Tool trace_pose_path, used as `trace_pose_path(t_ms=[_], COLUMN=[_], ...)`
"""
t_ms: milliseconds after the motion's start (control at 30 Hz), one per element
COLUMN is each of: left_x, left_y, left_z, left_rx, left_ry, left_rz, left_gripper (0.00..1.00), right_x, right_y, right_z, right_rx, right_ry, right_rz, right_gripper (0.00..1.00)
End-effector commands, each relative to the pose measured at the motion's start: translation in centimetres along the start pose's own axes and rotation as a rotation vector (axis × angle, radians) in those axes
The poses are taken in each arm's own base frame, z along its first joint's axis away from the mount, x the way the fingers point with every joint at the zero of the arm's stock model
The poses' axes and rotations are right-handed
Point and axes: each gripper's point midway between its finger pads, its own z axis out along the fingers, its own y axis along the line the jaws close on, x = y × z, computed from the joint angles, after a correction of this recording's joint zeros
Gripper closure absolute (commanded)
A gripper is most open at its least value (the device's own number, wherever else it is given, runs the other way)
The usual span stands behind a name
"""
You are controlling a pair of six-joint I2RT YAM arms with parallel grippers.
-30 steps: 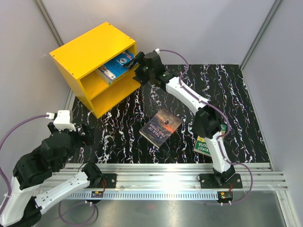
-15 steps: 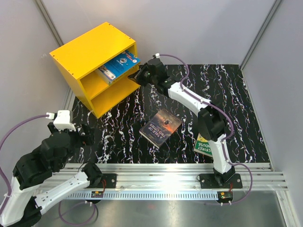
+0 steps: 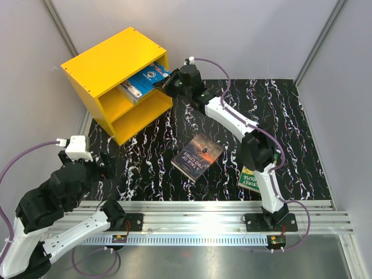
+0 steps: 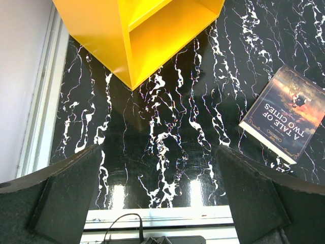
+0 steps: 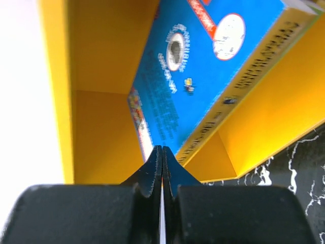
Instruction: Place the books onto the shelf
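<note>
The yellow shelf stands at the back left, its open front facing the table. Blue books lie tilted in its upper compartment, one corner sticking out. My right gripper is shut with nothing between its fingers. Its tips sit at the near edge of the top blue book. The dark book lies flat mid-table, also seen in the left wrist view. The green book lies partly under the right arm. My left gripper hangs open above the table's front left.
The shelf's lower compartment holds nothing that I can see. An aluminium rail runs along the near edge. Grey walls close in the left, back and right sides.
My right gripper has shut at the blue book's protruding corner at the upper compartment. The left arm and the books on the table have not moved.
</note>
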Motion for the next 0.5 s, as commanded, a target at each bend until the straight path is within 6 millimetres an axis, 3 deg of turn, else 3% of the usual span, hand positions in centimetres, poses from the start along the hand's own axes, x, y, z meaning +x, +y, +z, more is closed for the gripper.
trace_pose_path(t_ms=[0,33,67,100,133,167,200,467], left_x=[-0.9,-0.9,-0.9,-0.9,-0.9,-1.0,-0.9,-0.6], left_y=[0.0,0.0,0.0,0.0,0.0,0.0,0.0,-0.7], left_z=[-0.1,-0.1,-0.2,-0.2,-0.2,-0.2,-0.2,0.4], left_rx=[0.008,0.008,0.011,0.011,0.012,0.013,0.015,0.023], left_ry=[-0.043,-0.045,-0.047,-0.048,-0.05,-0.053,-0.052,-0.041], left_rz=[-0.026,-0.026,-0.027,-0.028,-0.03,-0.033,-0.032,-0.032], left_gripper=[0.01,0.01,0.01,0.01,0.01,0.01,0.01,0.01], right_x=[0.5,0.5,0.7,0.1,0.6,-0.1,-0.1,0.7], right_y=[1.3,1.9,1.1,2.6,1.0,3.0,3.0,1.8], right_z=[0.2,-0.1,-0.2,-1.4,-1.6,-2.7,-3.0,-2.6], right_rx=[-0.059,-0.083,-0.095,-0.129,-0.108,-0.165,-0.175,-0.164], right_ry=[0.017,0.009,0.0,-0.023,-0.023,-0.052,-0.058,-0.033], right_rz=[-0.004,-0.009,-0.008,-0.014,-0.01,-0.023,-0.026,-0.032], right_gripper=[1.0,1.0,1.0,1.0,1.0,1.0,1.0,1.0])
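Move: The stack of storey books on the upper shelf has its middle about 5 cm ahead of the right hand, 6 cm to its left and 5 cm below. The front edge of the shelf's right side wall is some 7 cm ahead and 4 cm to the hand's right, level with it. A Tale of Two Cities lies on the table roughly 14 cm back, 16 cm right and 27 cm below. From the left hand, the stack is about 39 cm ahead, 8 cm right and 5 cm below. With its fingers already shut and still pointing forward-left into the shelf, the right hand sinks about 6 cm from above the stack's front edge to the height of the spines, after which it levels off and starts to edge back up. On the way down it also eases some 2 cm back and to the right, out of the opening, keeping its wrist angle almost unchanged, so that the closed tips end just outside the spines with no contact to be seen. ##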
